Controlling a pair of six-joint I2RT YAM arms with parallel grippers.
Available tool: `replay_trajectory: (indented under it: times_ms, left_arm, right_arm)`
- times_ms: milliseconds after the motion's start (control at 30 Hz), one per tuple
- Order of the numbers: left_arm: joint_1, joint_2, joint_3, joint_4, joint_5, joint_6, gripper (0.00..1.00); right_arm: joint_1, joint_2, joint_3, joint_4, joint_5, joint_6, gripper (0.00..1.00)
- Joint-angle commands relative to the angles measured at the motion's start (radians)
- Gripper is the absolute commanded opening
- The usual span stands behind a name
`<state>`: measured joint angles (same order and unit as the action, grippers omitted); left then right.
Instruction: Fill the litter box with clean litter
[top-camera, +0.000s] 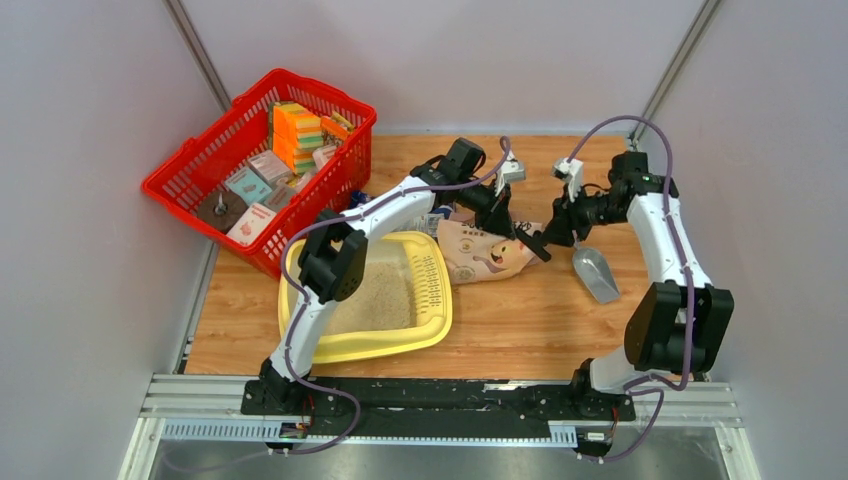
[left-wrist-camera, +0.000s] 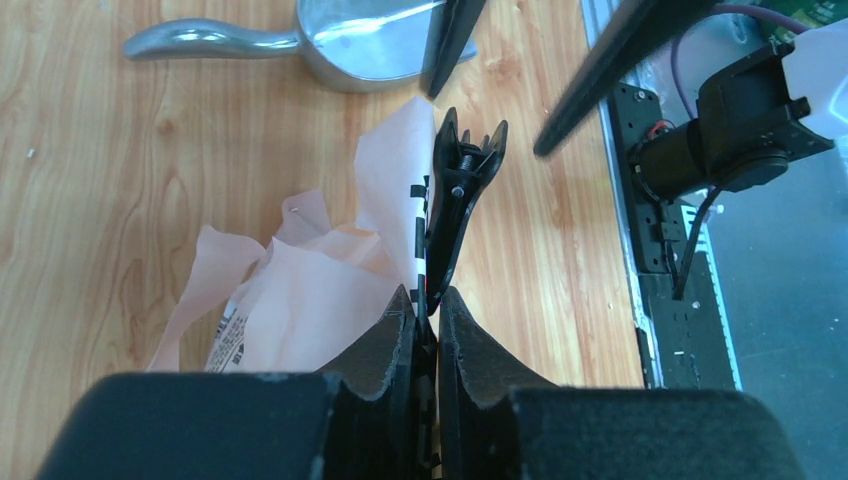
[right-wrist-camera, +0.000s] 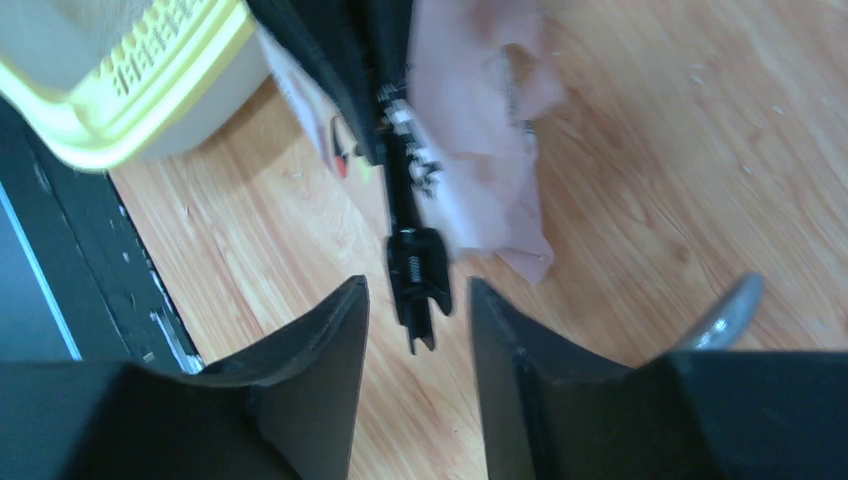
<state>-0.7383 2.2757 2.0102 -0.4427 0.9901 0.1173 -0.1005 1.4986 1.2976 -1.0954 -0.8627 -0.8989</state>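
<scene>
The pale-yellow litter box (top-camera: 433, 318) lies at the front left, with beige clean litter (top-camera: 378, 296) covering its floor. Right of it the tan paper bag (top-camera: 483, 252) lies on the table, its folded top held by a long black clip (left-wrist-camera: 461, 185). My left gripper (left-wrist-camera: 427, 300) is shut on that clipped top edge of the bag (left-wrist-camera: 320, 300). My right gripper (right-wrist-camera: 418, 290) stands open just off the clip's free end (right-wrist-camera: 418, 272), with the clip's tip between its fingertips and not touching them. In the top view the two grippers (top-camera: 525, 240) (top-camera: 553, 238) face each other over the bag's right end.
A metal scoop (top-camera: 596, 274) lies on the wood right of the bag, under my right arm. A red mesh basket (top-camera: 190, 180) full of small boxes stands at the back left. The litter box's slotted rim (right-wrist-camera: 150, 62) shows left of the bag.
</scene>
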Motion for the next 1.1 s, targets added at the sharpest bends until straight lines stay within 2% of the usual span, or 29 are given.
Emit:
replay_trajectory:
  times_ms: [0, 33, 67, 133, 167, 267, 533, 700, 833, 1067]
  left_arm:
    - [-0.027, -0.053, -0.021, 0.061, 0.090, -0.033, 0.00]
    - [-0.026, -0.054, -0.021, 0.061, 0.091, -0.033, 0.00]
    - [-0.024, -0.054, -0.019, 0.061, 0.093, -0.033, 0.00]
    - [-0.023, -0.051, -0.013, 0.067, 0.093, -0.044, 0.00]
    - [-0.021, -0.050, -0.013, 0.074, 0.094, -0.051, 0.00]
    - [-0.019, -0.044, -0.016, 0.110, 0.093, -0.085, 0.00]
    - [-0.019, -0.038, -0.019, 0.156, 0.090, -0.146, 0.00]
    - [-0.019, -0.035, -0.018, 0.154, 0.090, -0.148, 0.00]
    - [-0.018, -0.035, -0.018, 0.162, 0.088, -0.154, 0.00]
    - [-0.015, -0.033, -0.019, 0.164, 0.087, -0.159, 0.00]
  right_arm:
    - [-0.135, 0.026, 0.097, -0.035, -0.119, 0.068, 0.53]
    - [-0.152, 0.040, 0.117, -0.059, -0.160, 0.054, 0.56]
    - [-0.165, 0.075, 0.127, -0.145, -0.173, -0.027, 0.59]
    - [-0.173, 0.113, 0.150, -0.255, -0.196, -0.128, 0.60]
    - [-0.171, 0.153, 0.167, -0.362, -0.209, -0.235, 0.60]
    - [-0.169, 0.208, 0.172, -0.475, -0.243, -0.334, 0.59]
    - [-0.140, 0.216, 0.147, -0.399, -0.252, -0.284, 0.64]
    - [-0.122, 0.239, 0.152, -0.472, -0.262, -0.340, 0.65]
    - [-0.119, 0.264, 0.151, -0.526, -0.272, -0.383, 0.64]
    - [-0.111, 0.264, 0.138, -0.489, -0.285, -0.345, 0.58]
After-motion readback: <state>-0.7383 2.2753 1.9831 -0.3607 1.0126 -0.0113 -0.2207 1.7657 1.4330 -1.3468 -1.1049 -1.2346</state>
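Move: The right hand has the black clip's handle end right by its fingertips; the clip's middle lies about 4 cm to its left, 1 cm back and some 2 cm lower. From that hand the litter bag is around 14 cm left, 2 cm back and 8 cm down, and the metal scoop some 8 cm right, 6 cm back and 14 cm down. From the left hand, the same clip sits roughly 4 cm to the right, 2 cm back and 1 cm below. Spreading its already parting fingers to about twice their gap, the right hand backs off the clip's handle some 4 cm to the right, with a little up and forward, then comes back left and sinks about 3 cm, its fingers tipping nearly 15 degrees towards level and ending astride the handle, one finger close beside it. The left hand stays in place and keeps its pinch on the bag's folded top edge. ##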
